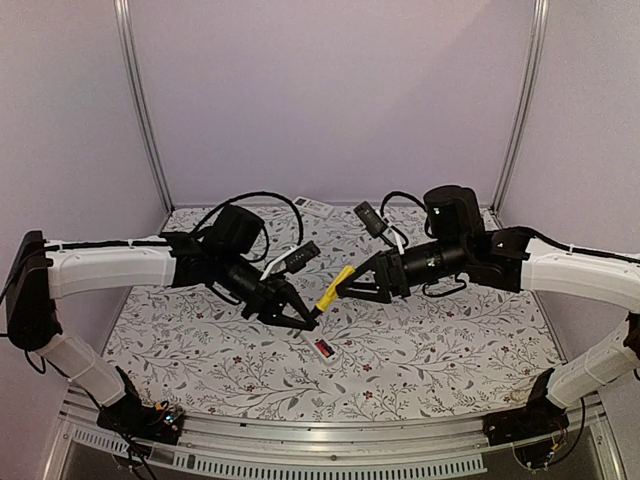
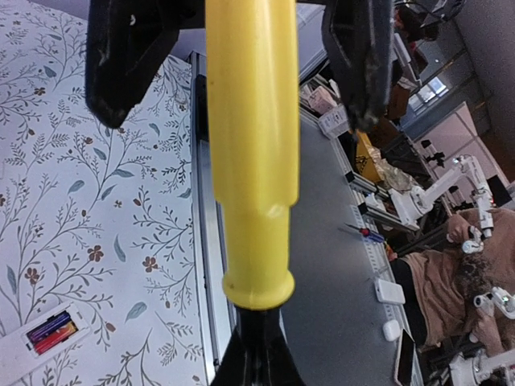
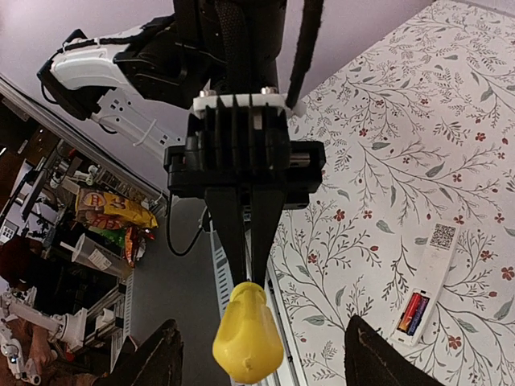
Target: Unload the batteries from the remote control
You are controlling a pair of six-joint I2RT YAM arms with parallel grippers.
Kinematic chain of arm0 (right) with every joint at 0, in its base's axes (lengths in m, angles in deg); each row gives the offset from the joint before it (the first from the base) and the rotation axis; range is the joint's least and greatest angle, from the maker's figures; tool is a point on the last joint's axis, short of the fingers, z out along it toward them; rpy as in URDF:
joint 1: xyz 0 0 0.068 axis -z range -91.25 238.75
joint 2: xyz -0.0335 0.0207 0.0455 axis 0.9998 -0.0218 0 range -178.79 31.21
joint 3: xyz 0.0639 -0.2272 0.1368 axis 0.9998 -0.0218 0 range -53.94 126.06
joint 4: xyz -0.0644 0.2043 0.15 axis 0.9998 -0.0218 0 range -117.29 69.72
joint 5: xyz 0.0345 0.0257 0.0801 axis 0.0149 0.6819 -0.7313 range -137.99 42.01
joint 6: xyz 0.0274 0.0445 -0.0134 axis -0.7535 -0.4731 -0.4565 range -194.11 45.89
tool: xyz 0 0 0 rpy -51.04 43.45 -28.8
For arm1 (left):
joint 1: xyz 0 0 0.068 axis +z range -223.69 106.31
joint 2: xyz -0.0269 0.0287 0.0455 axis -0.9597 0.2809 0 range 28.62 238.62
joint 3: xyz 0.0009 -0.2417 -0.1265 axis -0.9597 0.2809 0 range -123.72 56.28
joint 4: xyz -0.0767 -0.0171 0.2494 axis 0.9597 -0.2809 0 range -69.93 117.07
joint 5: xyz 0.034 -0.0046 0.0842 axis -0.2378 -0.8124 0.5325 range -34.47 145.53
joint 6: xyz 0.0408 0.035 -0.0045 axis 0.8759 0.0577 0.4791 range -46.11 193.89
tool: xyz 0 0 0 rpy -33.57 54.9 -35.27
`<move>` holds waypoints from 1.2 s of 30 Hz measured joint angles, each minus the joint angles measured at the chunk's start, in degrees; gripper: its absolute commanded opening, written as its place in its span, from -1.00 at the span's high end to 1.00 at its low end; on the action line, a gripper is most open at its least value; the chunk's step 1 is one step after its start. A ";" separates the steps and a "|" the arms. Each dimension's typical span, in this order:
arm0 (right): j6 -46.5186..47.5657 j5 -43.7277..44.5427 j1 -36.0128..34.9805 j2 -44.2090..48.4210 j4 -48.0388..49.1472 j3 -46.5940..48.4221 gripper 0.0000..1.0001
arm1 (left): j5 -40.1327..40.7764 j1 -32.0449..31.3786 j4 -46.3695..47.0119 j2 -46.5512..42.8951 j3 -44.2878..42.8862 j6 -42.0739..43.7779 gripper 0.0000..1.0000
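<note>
The slim white remote control [image 1: 312,341] lies back-up on the floral table, compartment open, with the reddish and dark batteries [image 1: 323,349] inside. The left wrist view shows the remote control [image 2: 20,358] and batteries [image 2: 51,332] at its lower left; the right wrist view has the remote control [image 3: 434,257] and batteries [image 3: 414,312] at its right. Above the table, my left gripper [image 1: 305,318] is shut on the black shaft of a yellow-handled screwdriver [image 1: 335,287]. My right gripper [image 1: 348,285] is open, its fingers [image 3: 149,362] apart on either side of the yellow handle [image 3: 248,338], with gaps showing.
A flat white printed card lies at the table's back edge. The metal rail [image 2: 203,201] marks the table's near edge. Both arms meet over the table's middle, just behind the open remote.
</note>
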 measured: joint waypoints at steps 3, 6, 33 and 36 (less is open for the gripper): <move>0.09 -1.42 -0.22 -0.02 1.29 0.33 -0.26 | -0.72 -0.57 -0.55 0.39 -0.28 0.22 1.00; 0.17 -2.67 -0.28 -0.22 2.14 0.50 -0.18 | -1.29 -1.16 -1.01 1.03 -0.44 0.39 1.00; 0.35 -7.80 -1.20 -1.75 5.40 -0.33 1.00 | -6.71 -1.77 -3.45 2.12 -1.31 0.81 -0.02; -0.04 -5.03 -1.33 -1.16 6.19 -1.11 1.00 | -4.90 -1.77 -3.26 2.32 -1.75 0.92 -0.48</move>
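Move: The left hand already pinches the screwdriver by its shaft. The yellow handle's middle lies some 3 cm to the right hand's left, about 2 cm nearer the base and 2 cm below it, between its half-open fingers. From the left hand, the handle's middle is about 5 cm right, 3 cm ahead and 3 cm up; the remote control is roughly 6 cm ahead, 1 cm right and 20 cm below that hand. The right fingers close on the butt part of the yellow handle while both hands drift back together about 2.5 cm; the right also edges 1 cm left and slightly up, turning some 10 degrees counter-clockwise. Only once that grip is made do the left fingers spread and let go of the shaft, and both hands ease forward slightly. ##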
